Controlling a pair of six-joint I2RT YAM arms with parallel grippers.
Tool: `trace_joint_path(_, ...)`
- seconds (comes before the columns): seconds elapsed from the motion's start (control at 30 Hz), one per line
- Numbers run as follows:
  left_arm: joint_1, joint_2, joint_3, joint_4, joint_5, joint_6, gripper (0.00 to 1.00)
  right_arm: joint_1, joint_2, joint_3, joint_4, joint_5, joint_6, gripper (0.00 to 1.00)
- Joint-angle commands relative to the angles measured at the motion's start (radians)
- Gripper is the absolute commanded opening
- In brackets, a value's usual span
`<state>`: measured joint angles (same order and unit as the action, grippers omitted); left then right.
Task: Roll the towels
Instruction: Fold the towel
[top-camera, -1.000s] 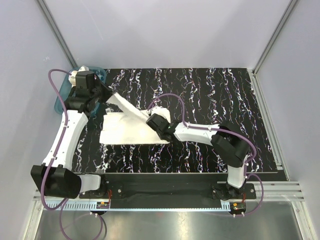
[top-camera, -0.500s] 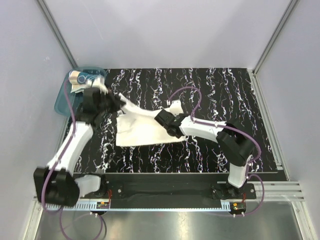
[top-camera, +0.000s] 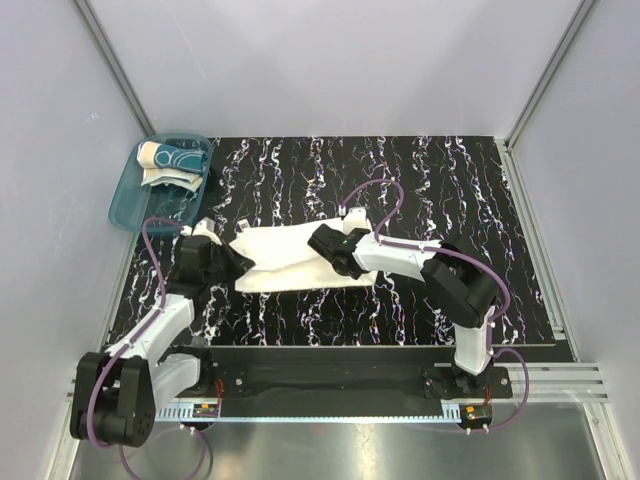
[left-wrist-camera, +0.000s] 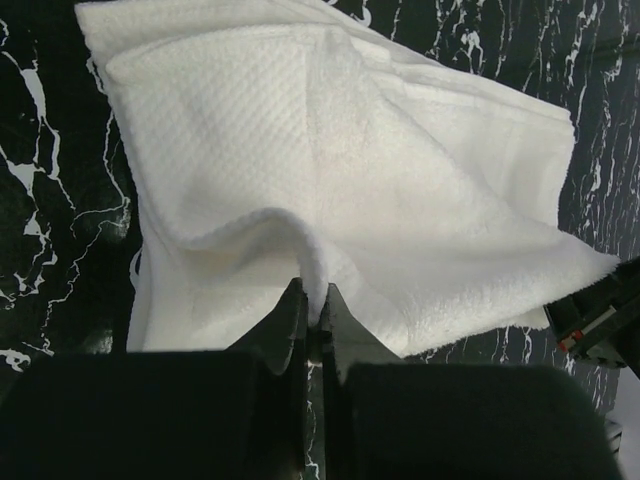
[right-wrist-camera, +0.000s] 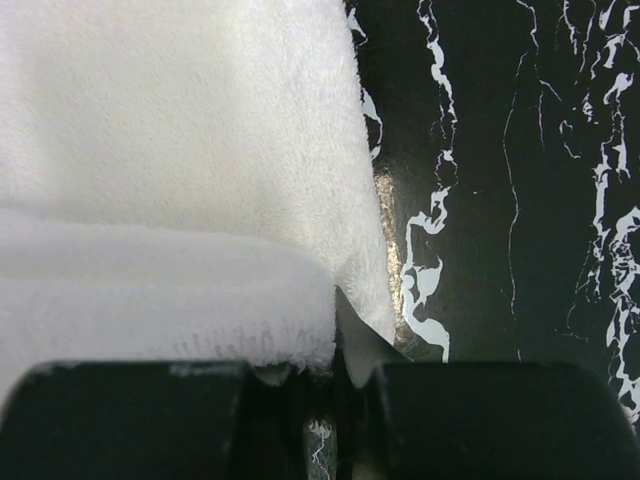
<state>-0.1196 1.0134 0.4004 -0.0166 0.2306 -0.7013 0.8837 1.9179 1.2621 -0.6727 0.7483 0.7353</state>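
The white towel (top-camera: 290, 262) lies folded on the black marbled table, left of centre. My left gripper (top-camera: 238, 263) is at its left edge, shut on a raised fold of the white towel (left-wrist-camera: 350, 170); the cloth is pinched between the fingertips at the left gripper (left-wrist-camera: 318, 300). My right gripper (top-camera: 324, 246) is on the towel's right part, shut on an edge of the white towel (right-wrist-camera: 180, 150). The cloth drapes over the left finger at the right gripper (right-wrist-camera: 335, 362). The smaller cream-tan towel with teal pattern (top-camera: 168, 160) sits bunched in the teal tub (top-camera: 130, 205).
The translucent teal tub stands at the table's far left corner. Grey enclosure walls rise close behind and at both sides. A purple cable (top-camera: 385, 195) loops above the right arm. The black marbled table top (top-camera: 470, 190) stretches to the right.
My left arm swung from beside the tub toward the near edge, still holding the towel. The towel shifted right and now lies lower. The tub and patterned towel came into full view.
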Motion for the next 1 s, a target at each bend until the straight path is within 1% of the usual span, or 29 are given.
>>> trace_joint_path(0.0,0.005,0.027,-0.037,0.092,-0.105,-0.003,0.0,0.001,-0.028,-0.019,0.011,0.0,0.016,0.0)
trace_joint_path(0.1,0.005,0.048,-0.049,0.07,-0.169,-0.013,0.0,0.001,-0.057,-0.066,0.068,-0.05,-0.016,0.0)
trace_joint_path(0.17,0.006,0.042,-0.061,0.049,-0.191,-0.041,0.0,0.001,-0.071,-0.079,0.068,-0.07,-0.019,0.0)
trace_joint_path(0.2,0.006,0.036,-0.063,0.017,-0.227,-0.093,0.0,0.001,-0.072,-0.081,0.062,-0.073,-0.01,0.0)
trace_joint_path(0.23,0.006,0.025,-0.061,-0.037,-0.278,-0.128,0.0,0.001,-0.079,-0.084,0.053,-0.082,-0.01,0.03)
trace_joint_path(0.3,0.006,0.021,-0.055,-0.126,-0.36,-0.197,0.0,0.003,-0.091,-0.102,0.048,-0.089,-0.005,0.26)
trace_joint_path(0.33,0.006,0.022,-0.058,-0.14,-0.378,-0.213,0.0,0.001,-0.102,-0.112,0.056,-0.105,-0.008,0.37)
trace_joint_path(0.37,0.006,0.025,-0.06,-0.146,-0.388,-0.222,0.0,0.003,-0.111,-0.134,0.064,-0.121,-0.013,0.54)
trace_joint_path(0.4,0.006,0.033,-0.061,-0.148,-0.402,-0.228,0.0,0.001,-0.121,-0.147,0.076,-0.141,-0.031,0.61)
trace_joint_path(0.43,0.008,0.056,-0.052,-0.154,-0.41,-0.234,0.0,0.001,-0.149,-0.162,0.106,-0.188,-0.042,0.68)
trace_joint_path(0.5,0.008,0.089,-0.031,-0.172,-0.421,-0.245,0.0,0.003,-0.187,-0.213,0.139,-0.233,-0.06,0.8)
trace_joint_path(0.6,0.012,0.169,0.011,-0.162,-0.407,-0.235,0.0,0.008,-0.27,-0.274,0.183,-0.306,-0.068,0.83)
trace_joint_path(0.63,0.014,0.2,0.02,-0.151,-0.396,-0.225,0.02,0.006,-0.308,-0.286,0.199,-0.346,-0.071,0.83)
trace_joint_path(0.73,0.014,0.22,0.049,-0.14,-0.379,-0.202,0.23,0.006,-0.405,-0.342,0.243,-0.427,-0.077,0.83)
trace_joint_path(0.77,0.015,0.215,0.052,-0.14,-0.382,-0.201,0.35,0.009,-0.436,-0.38,0.258,-0.452,-0.082,0.83)
trace_joint_path(0.8,0.015,0.209,0.051,-0.138,-0.389,-0.196,0.42,0.009,-0.463,-0.397,0.272,-0.47,-0.082,0.83)
trace_joint_path(0.83,0.015,0.196,0.052,-0.137,-0.392,-0.19,0.46,0.009,-0.521,-0.415,0.298,-0.509,-0.08,0.84)
trace_joint_path(0.87,0.015,0.189,0.052,-0.138,-0.396,-0.187,0.57,0.008,-0.548,-0.447,0.309,-0.524,-0.082,0.85)
trace_joint_path(0.93,0.02,0.186,0.06,-0.14,-0.407,-0.17,0.64,0.006,-0.609,-0.472,0.331,-0.538,-0.054,0.87)
trace_joint_path(0.97,0.023,0.189,0.064,-0.14,-0.409,-0.167,0.71,0.006,-0.617,-0.481,0.332,-0.534,-0.036,0.89)
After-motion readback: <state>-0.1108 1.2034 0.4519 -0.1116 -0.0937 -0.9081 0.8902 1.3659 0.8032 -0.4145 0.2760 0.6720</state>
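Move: My left hand, shut on the towel's raised edge, is taking it to the near left corner of the folded towel, about 4 cm left, 3 cm back and 7 cm below. That towel's far left corner is about 9 cm ahead and 3 cm left; the blue bin some 18 cm ahead and 18 cm left. My right hand, gripping the flap's right end, has the near right corner 2 cm right, 2 cm back and 3 cm below. I bring the left end of the flap down about 6 cm and some 5 cm to the left onto the folded towel, turning that hand counter-clockwise and tipping its fingers down, then open my left fingers. My right hand eases slightly down, opens earlier, then draws back about 9 cm towards me off the flap's corner, rising late and rolling its left side up about 30 degrees. ##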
